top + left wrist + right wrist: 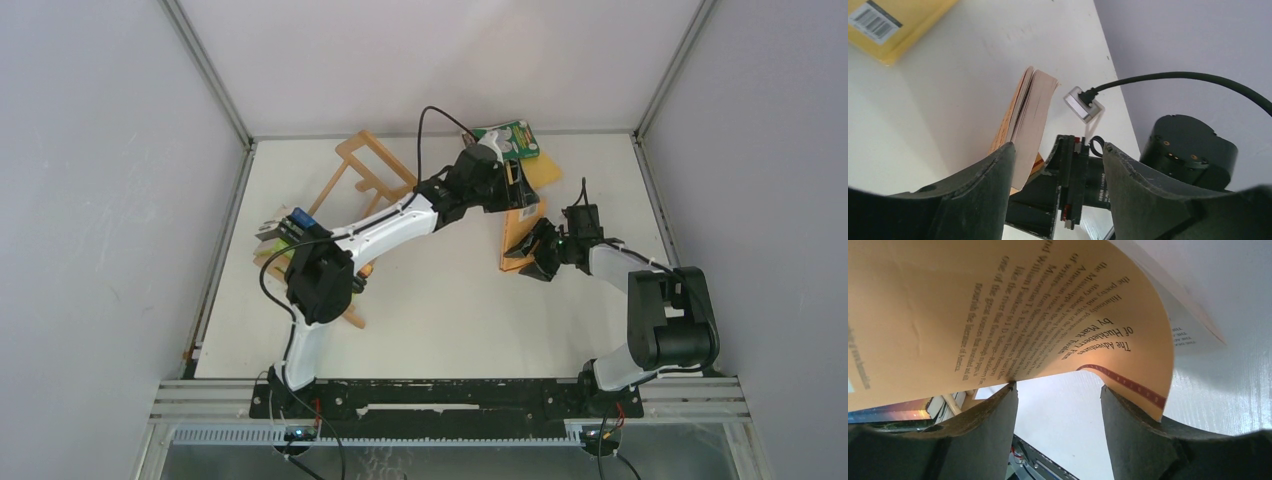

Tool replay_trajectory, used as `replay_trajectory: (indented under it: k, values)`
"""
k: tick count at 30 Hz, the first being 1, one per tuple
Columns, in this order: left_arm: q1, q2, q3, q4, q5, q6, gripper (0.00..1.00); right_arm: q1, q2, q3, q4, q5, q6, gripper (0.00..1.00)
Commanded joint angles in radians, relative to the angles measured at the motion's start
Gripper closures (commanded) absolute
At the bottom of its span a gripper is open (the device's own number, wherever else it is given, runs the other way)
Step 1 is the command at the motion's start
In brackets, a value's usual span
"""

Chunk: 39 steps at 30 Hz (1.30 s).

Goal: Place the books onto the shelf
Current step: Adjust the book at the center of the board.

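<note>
An orange book (pixel 520 235) stands tilted on the table at the right, between both grippers. My left gripper (pixel 522 190) is open just behind it; in the left wrist view the book's page block (pixel 1028 115) lies beside the inner face of one of my fingers (pixel 998 170), unclamped. My right gripper (pixel 1058 387) is open under the book's bent back cover (pixel 998 310), with both fingertips touching it. A green book with white circles (pixel 512 140) and a yellow book (pixel 548 172) lie behind. The light-wood shelf (pixel 365 165) stands askew at the left, with books (pixel 285 228) in its near end.
White walls close in the table on three sides. A metal rail (pixel 450 400) runs along the near edge by the arm bases. The right wrist's camera plug and cable (pixel 1083 102) hang close to the right of the orange book. The yellow book's barcode corner (pixel 878 22) lies further off.
</note>
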Motion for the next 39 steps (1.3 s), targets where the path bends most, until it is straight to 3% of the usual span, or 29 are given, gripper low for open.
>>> replay_trajectory:
  k: [1,15,27,39]
  values:
    - [-0.052,-0.014,-0.012,-0.018,0.141,-0.035,0.32,0.003,-0.004,0.022,0.103,0.017,-0.028,0.31]
    - [-0.074,-0.063,-0.129,-0.002,0.214,-0.027,0.33,0.005,-0.027,0.022,0.010,0.113,-0.073,0.31]
    - [-0.085,-0.124,-0.257,0.033,0.243,-0.029,0.34,0.040,-0.158,0.016,-0.130,0.277,-0.115,0.31]
    - [-0.097,-0.148,-0.300,0.044,0.254,-0.029,0.34,0.037,-0.218,-0.034,-0.150,0.370,-0.080,0.31]
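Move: The orange book, standing propped on edge, has its middle about 6 cm back from the left hand, 1 cm to its left and some 14 cm below. From the right hand, whose fingers are already at the back cover, it lies about 2 cm ahead and level sideways, 1 cm higher. The yellow book lies about 12 cm ahead of the left hand and 20 cm below, with the green book some 20 cm ahead, 3 cm left, 18 cm below. The right hand, fingers staying open and still against the orange book's back cover, first dips and eases back about a centimetre, then draws some 4 cm to the right and a little back, rolling its left side down nearly 20 degrees. Meanwhile the open left hand swings back about 8 cm towards the orange book from above, away from the yellow book, turning some 15 degrees clockwise, with no grip taken. ##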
